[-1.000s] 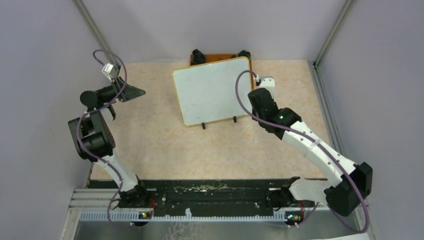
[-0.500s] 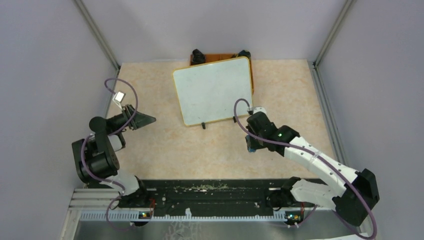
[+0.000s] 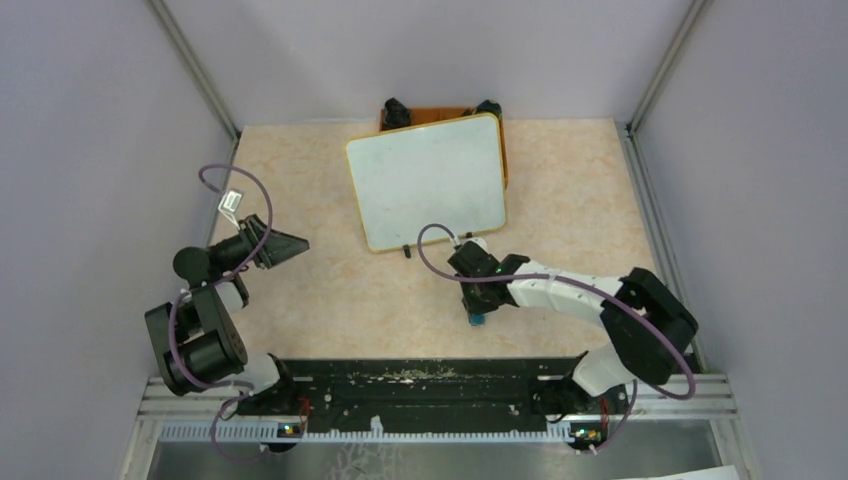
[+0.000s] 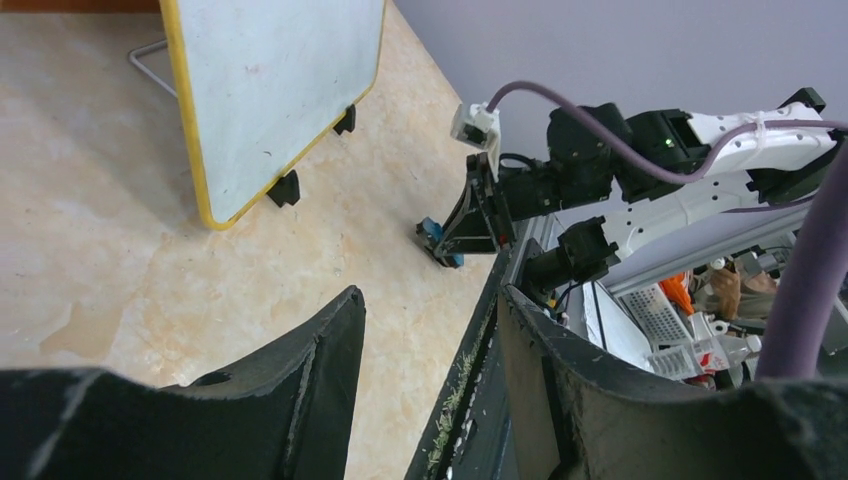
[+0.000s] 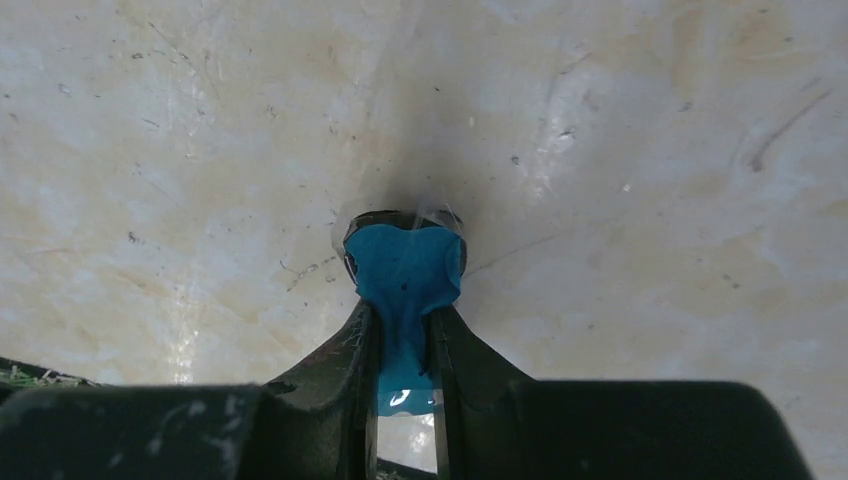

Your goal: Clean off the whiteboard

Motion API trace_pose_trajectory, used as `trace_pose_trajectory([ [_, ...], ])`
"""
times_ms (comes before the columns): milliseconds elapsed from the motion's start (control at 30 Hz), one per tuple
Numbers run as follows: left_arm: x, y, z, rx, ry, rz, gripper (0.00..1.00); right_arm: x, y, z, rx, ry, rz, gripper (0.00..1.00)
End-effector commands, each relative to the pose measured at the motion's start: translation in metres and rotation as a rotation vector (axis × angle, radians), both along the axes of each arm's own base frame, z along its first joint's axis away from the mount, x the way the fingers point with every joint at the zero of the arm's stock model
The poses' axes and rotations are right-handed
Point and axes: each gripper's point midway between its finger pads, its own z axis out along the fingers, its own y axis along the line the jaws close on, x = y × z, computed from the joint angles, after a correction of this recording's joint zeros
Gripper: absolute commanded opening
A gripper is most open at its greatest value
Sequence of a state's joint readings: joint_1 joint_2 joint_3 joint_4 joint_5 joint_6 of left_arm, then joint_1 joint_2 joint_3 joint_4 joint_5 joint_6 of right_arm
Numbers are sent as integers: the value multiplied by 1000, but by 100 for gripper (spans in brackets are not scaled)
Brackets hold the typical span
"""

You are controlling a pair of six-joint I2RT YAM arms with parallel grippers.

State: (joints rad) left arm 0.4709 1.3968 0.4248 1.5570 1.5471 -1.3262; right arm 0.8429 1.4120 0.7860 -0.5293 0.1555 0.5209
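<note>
The whiteboard (image 3: 425, 180) stands tilted at the back middle of the table, its face wiped white inside a thin yellow frame; the left wrist view shows it too (image 4: 275, 90). My right gripper (image 3: 477, 318) points down at the tabletop in front of the board and apart from it. Its fingers are shut on a blue eraser (image 5: 403, 270), whose round end presses on the table. The left wrist view shows that eraser (image 4: 440, 240) under the right gripper (image 4: 465, 215). At the left of the table, my left gripper (image 3: 295, 243) hangs open and empty (image 4: 430, 295).
An orange tray (image 3: 440, 113) lies behind the board with two dark objects (image 3: 396, 110) on its back edge. The board's black foot (image 3: 407, 252) rests on the table. A black rail (image 3: 420, 380) runs along the near edge. Grey walls close in both sides.
My right arm has drawn back from the board's right edge to the near middle and lowered the eraser onto the table. My left arm has pulled back toward the near left.
</note>
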Motion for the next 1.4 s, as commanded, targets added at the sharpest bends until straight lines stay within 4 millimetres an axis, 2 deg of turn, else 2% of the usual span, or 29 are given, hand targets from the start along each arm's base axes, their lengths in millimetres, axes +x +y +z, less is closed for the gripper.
trace_pose_trajectory([
  [0,-35,2,-31,240,-119,-180,57,16,35,2,45,-43,27,20],
  [200,-38,2,-29,253,-141,-176,57,17,51,0,13,-65,59,37],
  [433,-37,2,-28,263,-160,-175,58,18,59,10,26,-100,83,72],
  [733,-29,6,-26,267,-167,-174,58,24,44,30,-13,-170,41,74],
  [1033,-25,9,-32,259,-161,-180,58,28,20,29,-115,-222,-36,73],
  [1233,-18,12,-32,254,-157,-180,58,32,20,57,-10,-313,-57,77],
  [1367,-18,12,-33,254,-157,-180,58,34,10,81,53,-392,-97,78],
])
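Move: The right hand still pinches the eraser, its middle about 1 cm below the finger point; the bare table spot for it is some 3 cm down, 2 cm left and 1 cm ahead. The whiteboard's right stand foot is about 16 cm ahead, level sideways, and its left foot 13 cm ahead and 14 cm left, both some 3 cm lower. From the left hand that table spot lies roughly 31 cm right, 6 cm back and 20 cm below. The right hand lets go of the eraser on the table, sinking about 1.5 cm and then shifting some 4 cm left as the fingers spread wide. It then eases back right by 3 cm and forward by 2, and finally lifts clear by about 5 cm, fingertips swinging outward some 15 degrees. The empty left hand drifts a couple of centimetres forward, down and left, its opening unchanged. ##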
